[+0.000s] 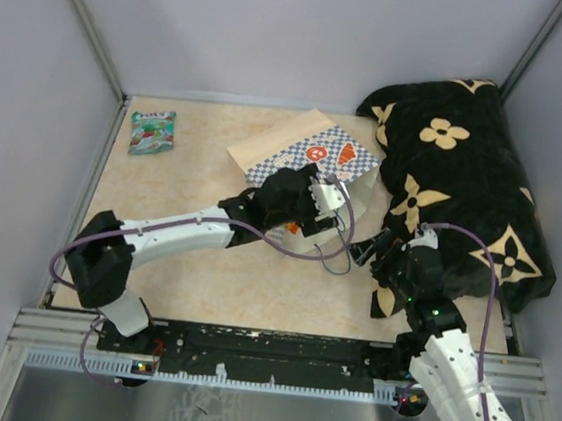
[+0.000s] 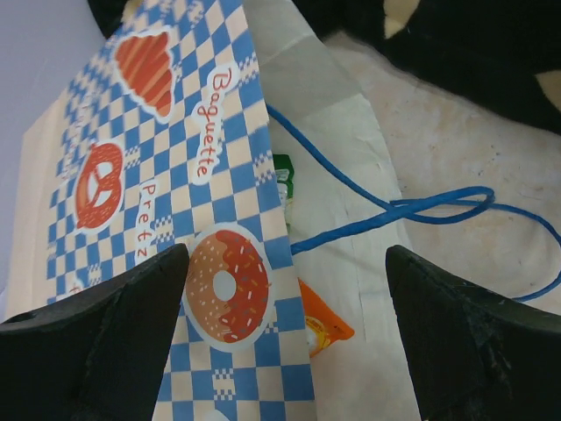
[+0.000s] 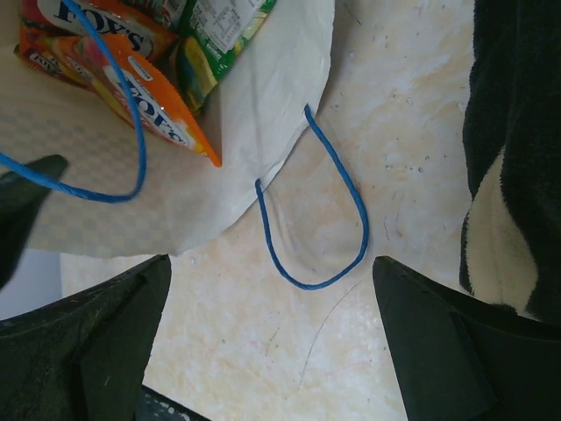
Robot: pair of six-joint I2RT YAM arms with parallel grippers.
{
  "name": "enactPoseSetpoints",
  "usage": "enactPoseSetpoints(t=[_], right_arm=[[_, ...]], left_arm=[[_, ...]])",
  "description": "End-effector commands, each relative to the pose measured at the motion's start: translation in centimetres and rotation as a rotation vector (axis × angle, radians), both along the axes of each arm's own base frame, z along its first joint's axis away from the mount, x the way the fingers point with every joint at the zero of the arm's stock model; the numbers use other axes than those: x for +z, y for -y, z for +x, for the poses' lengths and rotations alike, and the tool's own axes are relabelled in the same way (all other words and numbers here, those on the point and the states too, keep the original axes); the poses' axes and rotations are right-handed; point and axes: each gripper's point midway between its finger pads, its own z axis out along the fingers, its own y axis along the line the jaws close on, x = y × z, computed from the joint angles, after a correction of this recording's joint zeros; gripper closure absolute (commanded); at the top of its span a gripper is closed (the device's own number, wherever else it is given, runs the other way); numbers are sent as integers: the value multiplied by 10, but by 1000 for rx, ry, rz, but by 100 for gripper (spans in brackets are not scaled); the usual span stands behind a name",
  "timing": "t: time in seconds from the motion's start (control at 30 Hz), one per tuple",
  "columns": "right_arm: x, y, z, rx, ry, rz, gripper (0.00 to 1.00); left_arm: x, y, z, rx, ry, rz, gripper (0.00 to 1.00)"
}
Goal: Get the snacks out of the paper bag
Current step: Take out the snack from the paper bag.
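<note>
The paper bag lies on its side at the back middle of the table, mouth toward the front right. Its checkered band fills the left half of the left wrist view. My left gripper hovers open over the mouth, its fingers astride the bag's edge and an orange snack corner. Orange snacks and a green one show inside the bag. One teal snack lies on the table at the back left. My right gripper stands open and empty over a blue cord handle.
A black flower-patterned cloth is heaped along the right side, close beside my right gripper. A second blue cord handle hangs in the air from the upper edge of the bag's mouth. Grey walls close in the table at the back and both sides.
</note>
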Motion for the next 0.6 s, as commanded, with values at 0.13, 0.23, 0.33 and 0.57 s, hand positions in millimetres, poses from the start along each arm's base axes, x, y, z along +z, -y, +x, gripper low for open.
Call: enactPoseSetpoints(t=[0.13, 0.23, 0.33, 0.57], right_arm=[[14, 3, 2, -17, 28, 32, 1], [11, 0, 1, -8, 27, 48, 1], [9, -1, 2, -6, 28, 58, 1], [22, -4, 12, -2, 96, 75, 1]], left_arm=[[-6, 41, 10, -49, 137, 110, 1], [-1, 50, 19, -16, 191, 96, 1], [17, 58, 28, 30, 278, 47, 1], [67, 56, 44, 166, 365, -127, 0]])
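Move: The left hand hovers beside the paper bag's upper rim: the rim's middle is roughly 3 cm ahead, 1 cm to its left and 4 cm below. The bag's upper blue handle hangs about 1 cm back, 4 cm to the right and 5 cm down. Inside, the green snack is around 4 cm ahead, level sideways, and the orange snack 3 cm back and 6 cm left, both some 14 cm below. From the right hand, the rim's middle is about 10 cm ahead, 9 cm left and 6 cm above. Rightward about 5 cm and, in the later part, some 3 cm forward, the left hand works along the upper rim towards its far right corner. It dips about 3 cm beside the mouth, then climbs back up as the wrist tips its fingers up some 15 degrees. Both fingers stay wide open, straddling the rim, one coming close to the blue handle. ##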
